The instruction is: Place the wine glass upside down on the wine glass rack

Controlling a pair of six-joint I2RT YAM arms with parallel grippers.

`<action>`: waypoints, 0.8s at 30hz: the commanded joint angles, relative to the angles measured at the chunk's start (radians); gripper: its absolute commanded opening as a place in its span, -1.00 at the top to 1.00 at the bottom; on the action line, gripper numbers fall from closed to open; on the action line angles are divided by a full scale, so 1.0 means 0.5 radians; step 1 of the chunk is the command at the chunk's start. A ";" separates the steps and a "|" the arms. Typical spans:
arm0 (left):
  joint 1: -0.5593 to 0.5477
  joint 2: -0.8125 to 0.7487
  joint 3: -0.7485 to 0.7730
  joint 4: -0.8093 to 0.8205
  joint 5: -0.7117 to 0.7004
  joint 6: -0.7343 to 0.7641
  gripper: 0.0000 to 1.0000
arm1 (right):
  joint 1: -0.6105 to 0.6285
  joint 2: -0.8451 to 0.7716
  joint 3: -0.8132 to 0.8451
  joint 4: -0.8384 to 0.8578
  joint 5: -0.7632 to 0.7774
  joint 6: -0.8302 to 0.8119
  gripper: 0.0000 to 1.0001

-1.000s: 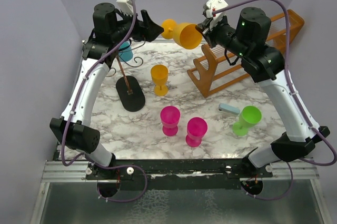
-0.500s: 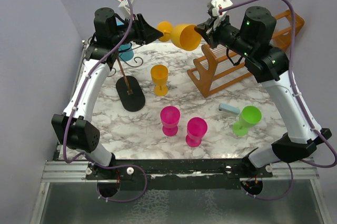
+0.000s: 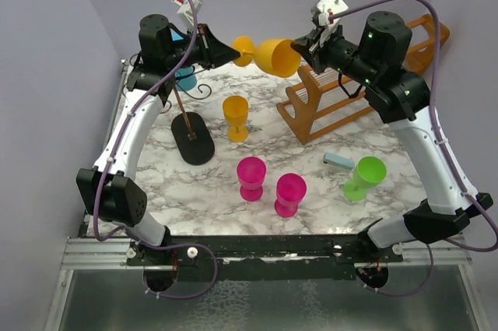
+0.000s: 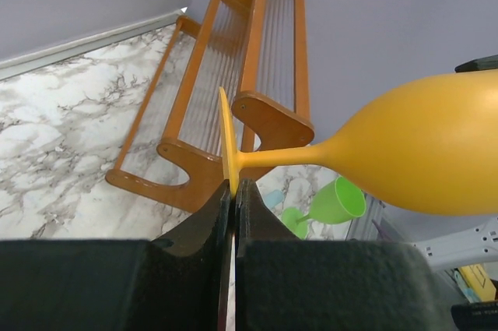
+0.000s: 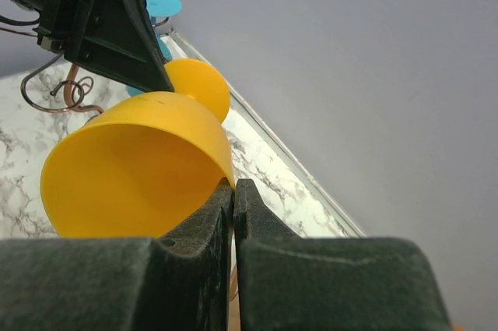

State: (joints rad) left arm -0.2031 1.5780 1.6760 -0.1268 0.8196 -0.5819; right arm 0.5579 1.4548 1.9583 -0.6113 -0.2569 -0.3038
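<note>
An orange-yellow wine glass hangs on its side in the air above the back of the table. My left gripper is shut on the edge of its foot disc. My right gripper is shut on the bowl's rim. The wine glass rack stands below the left gripper: a black oval base, a slanted stem and curled wire arms. A teal glass hangs on it.
A large wooden slatted rack sits under the right arm. A second orange glass stands mid-table, with two magenta glasses nearer. A green glass and a pale blue block are at the right.
The left gripper's jaws have closed from wide open onto the glass's foot. The glass and right gripper shifted slightly.
</note>
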 commanded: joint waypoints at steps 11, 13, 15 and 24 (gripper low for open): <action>0.217 -0.163 -0.040 -0.044 -0.075 0.164 1.00 | -0.027 -0.106 -0.121 -0.009 -0.165 -0.144 -0.12; 0.265 -0.168 0.000 -0.076 -0.094 0.184 1.00 | -0.027 -0.119 -0.116 -0.039 -0.223 -0.154 -0.25; 0.303 -0.168 0.048 -0.120 -0.116 0.231 1.00 | -0.027 -0.131 -0.100 -0.070 -0.261 -0.164 -0.33; 0.431 -0.181 0.352 -0.433 -0.406 0.569 1.00 | -0.083 -0.265 -0.115 -0.158 -0.385 -0.212 -0.78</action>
State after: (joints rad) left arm -0.0086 1.5295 1.7741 -0.2680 0.7174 -0.4072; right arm 0.5385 1.3800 1.9041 -0.6605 -0.3878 -0.3901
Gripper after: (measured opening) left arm 0.020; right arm 0.871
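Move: The wire rack's hub, where the glass is being taken, lies about 14 cm left of the left hand, level with it in reach and some 6 cm lower. The hung blue glass is roughly 12 cm left, 6 cm ahead and 12 cm down; the standing yellow glass is almost straight beneath, 3 cm back and 33 cm down. The right hand, still pinching the held glass's rim, has the hub 26 cm to its left, about level in reach and 10 cm down. Leftward towards the wire rack, the left hand carries the yellow wine glass about 10 cm by its foot, after a slight dip, then with a little forward and rising at the end, turning some 20 degrees counter-clockwise. The right fingers open wide and let go of the rim as that hand sinks a touch and then backs off about 3 cm. ##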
